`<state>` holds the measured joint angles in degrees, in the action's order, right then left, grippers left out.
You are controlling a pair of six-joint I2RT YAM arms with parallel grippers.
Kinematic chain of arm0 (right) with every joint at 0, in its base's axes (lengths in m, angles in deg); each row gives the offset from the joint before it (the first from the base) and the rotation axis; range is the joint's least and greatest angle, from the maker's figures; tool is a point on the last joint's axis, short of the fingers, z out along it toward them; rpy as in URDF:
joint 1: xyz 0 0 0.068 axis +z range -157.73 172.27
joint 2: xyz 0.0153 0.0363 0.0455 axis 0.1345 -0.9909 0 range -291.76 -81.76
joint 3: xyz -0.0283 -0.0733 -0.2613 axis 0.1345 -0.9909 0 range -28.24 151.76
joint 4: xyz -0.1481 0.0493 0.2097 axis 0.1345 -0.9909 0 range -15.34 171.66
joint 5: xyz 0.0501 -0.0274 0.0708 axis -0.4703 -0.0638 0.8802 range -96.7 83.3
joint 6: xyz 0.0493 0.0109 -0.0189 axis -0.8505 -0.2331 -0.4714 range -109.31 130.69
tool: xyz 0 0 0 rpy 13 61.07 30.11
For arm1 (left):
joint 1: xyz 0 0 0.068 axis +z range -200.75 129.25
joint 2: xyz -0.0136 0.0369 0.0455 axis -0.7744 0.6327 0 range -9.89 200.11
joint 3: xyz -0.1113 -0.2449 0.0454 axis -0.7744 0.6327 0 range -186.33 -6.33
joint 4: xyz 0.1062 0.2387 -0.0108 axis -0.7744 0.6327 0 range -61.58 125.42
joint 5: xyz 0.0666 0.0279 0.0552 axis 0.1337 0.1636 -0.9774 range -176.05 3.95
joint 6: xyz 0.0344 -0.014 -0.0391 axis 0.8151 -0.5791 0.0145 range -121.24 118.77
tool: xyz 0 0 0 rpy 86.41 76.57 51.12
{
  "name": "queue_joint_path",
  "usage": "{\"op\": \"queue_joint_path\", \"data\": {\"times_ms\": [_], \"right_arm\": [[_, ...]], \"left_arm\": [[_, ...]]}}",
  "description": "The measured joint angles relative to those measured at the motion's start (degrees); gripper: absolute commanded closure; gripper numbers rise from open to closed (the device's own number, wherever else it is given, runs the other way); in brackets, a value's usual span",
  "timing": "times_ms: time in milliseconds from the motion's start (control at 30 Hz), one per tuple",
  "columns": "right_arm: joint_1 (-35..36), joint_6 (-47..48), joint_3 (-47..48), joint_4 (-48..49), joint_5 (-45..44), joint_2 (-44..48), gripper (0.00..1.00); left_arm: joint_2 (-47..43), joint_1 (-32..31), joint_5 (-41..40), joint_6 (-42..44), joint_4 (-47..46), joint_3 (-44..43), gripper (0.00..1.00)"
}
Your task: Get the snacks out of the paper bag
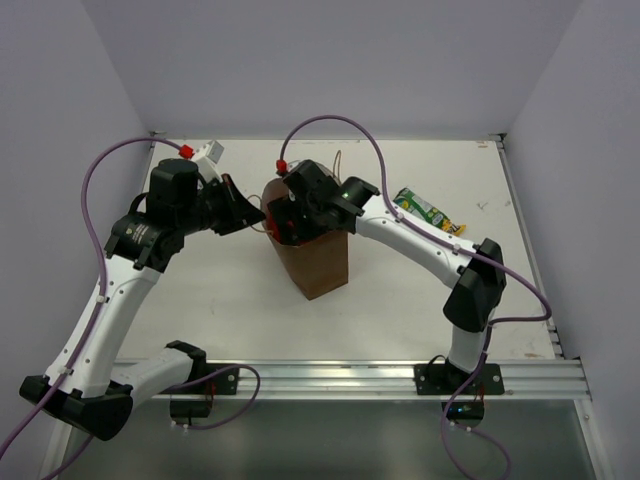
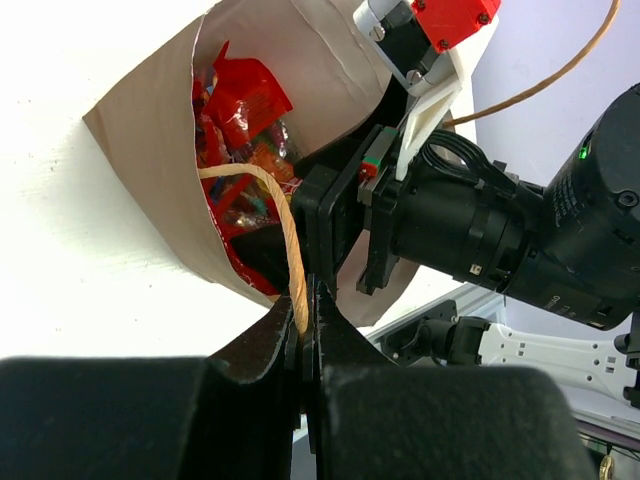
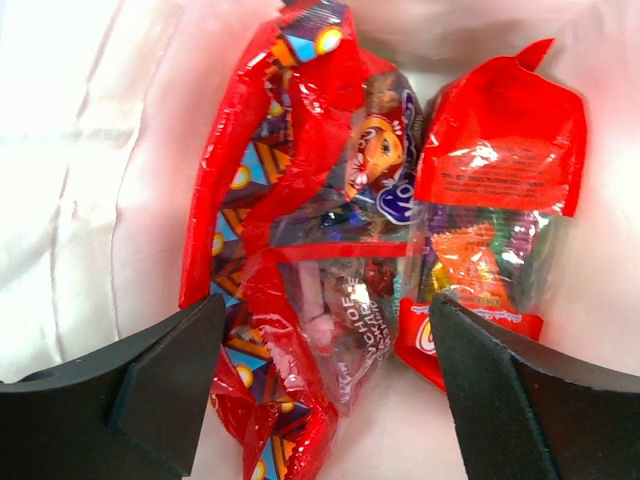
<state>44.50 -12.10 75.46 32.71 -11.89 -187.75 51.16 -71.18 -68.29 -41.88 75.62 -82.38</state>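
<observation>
The brown paper bag [image 1: 322, 268] stands upright mid-table. My left gripper [image 1: 252, 216] is at its left rim, shut [image 2: 306, 305] on the bag's twine loop handle [image 2: 286, 225] and holding the mouth open. My right gripper [image 1: 292, 222] reaches down into the bag. In the right wrist view its jaws [image 3: 325, 345] stand wide open astride a crinkly red snack packet [image 3: 290, 210], with nothing gripped. A second red packet [image 3: 497, 170] lies just right of it. The red snacks [image 2: 243, 100] also show inside the bag [image 2: 140, 170] in the left wrist view. A long green-yellow snack [image 1: 428, 212] lies on the table to the right.
The white table [image 1: 220, 300] is walled on the left, back and right. A metal rail [image 1: 400, 378] runs along the near edge by both arm bases. The right arm's wrist [image 2: 480, 230] crowds the bag's mouth close to my left gripper.
</observation>
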Motion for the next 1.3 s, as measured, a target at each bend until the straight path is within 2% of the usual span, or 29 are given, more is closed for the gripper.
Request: {"op": "queue_joint_path", "data": {"times_ms": [167,367,400,467,500,533,567,633,967,1300], "right_arm": [[0.2,1.0,0.5,0.3,0.9,-0.7,0.14],[0.4,2.5,3.3,0.3,-0.1,-5.4,0.32],[0.4,2.7,3.3,0.3,-0.2,-5.9,0.42],[0.4,3.1,3.3,0.6,-0.7,-6.4,0.54],[0.4,3.2,3.3,0.7,-0.9,-6.4,0.68],[0.4,3.4,3.3,0.7,-1.2,-6.4,0.74],[0.5,3.5,3.3,0.9,-1.3,-6.4,0.88],[0.6,3.3,3.3,1.1,-1.4,-6.4,0.98],[0.8,3.2,2.9,0.7,-4.6,-0.4,1.0],[0.8,3.1,12.6,-2.8,-9.8,10.2,1.0]], "left_arm": [[0.0,0.0,0.2,0.0,-0.1,0.0,0.98],[0.2,0.0,1.4,0.0,-1.4,0.0,0.98],[0.2,0.0,1.5,0.0,-1.4,0.0,0.98],[0.4,0.0,1.6,0.0,-1.5,0.0,0.98],[0.4,0.0,1.7,0.0,-1.5,0.0,0.98],[0.5,0.0,1.7,0.0,-1.5,0.0,0.98],[0.6,0.0,1.7,0.0,-1.5,0.0,0.98],[0.6,0.0,1.7,0.0,-1.5,0.0,0.98],[0.5,0.0,1.8,0.0,-2.9,2.3,0.98],[0.4,0.0,1.7,0.0,-3.0,3.3,0.99]]}}
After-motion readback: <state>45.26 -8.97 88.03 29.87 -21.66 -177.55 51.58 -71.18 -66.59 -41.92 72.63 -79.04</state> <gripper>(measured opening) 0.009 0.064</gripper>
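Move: Inside the open paper bag, some 6 cm below the right hand's spread fingers, the middle red snack pack lies about 2 cm ahead and 2 cm to the left. At much that depth, a long red pack sits roughly 6 cm ahead and 6 cm left of this hand, and a small red pack about 7 cm ahead and 2 cm right. From the left hand, still pinching the bag's cord handle, the middle pack is some 5 cm ahead, 6 cm right and 18 cm down. Reaching deeper into the bag, the right hand sinks about 3 cm, edging forward and left towards the middle pack, and shuts its fingers completely. It then rises quickly by some 18 cm, drifting right and tilting its fingertips outward by about 20 degrees, out above the bag with the fingers shut and empty. The left hand keeps its pinch on the handle, lowering slightly. ##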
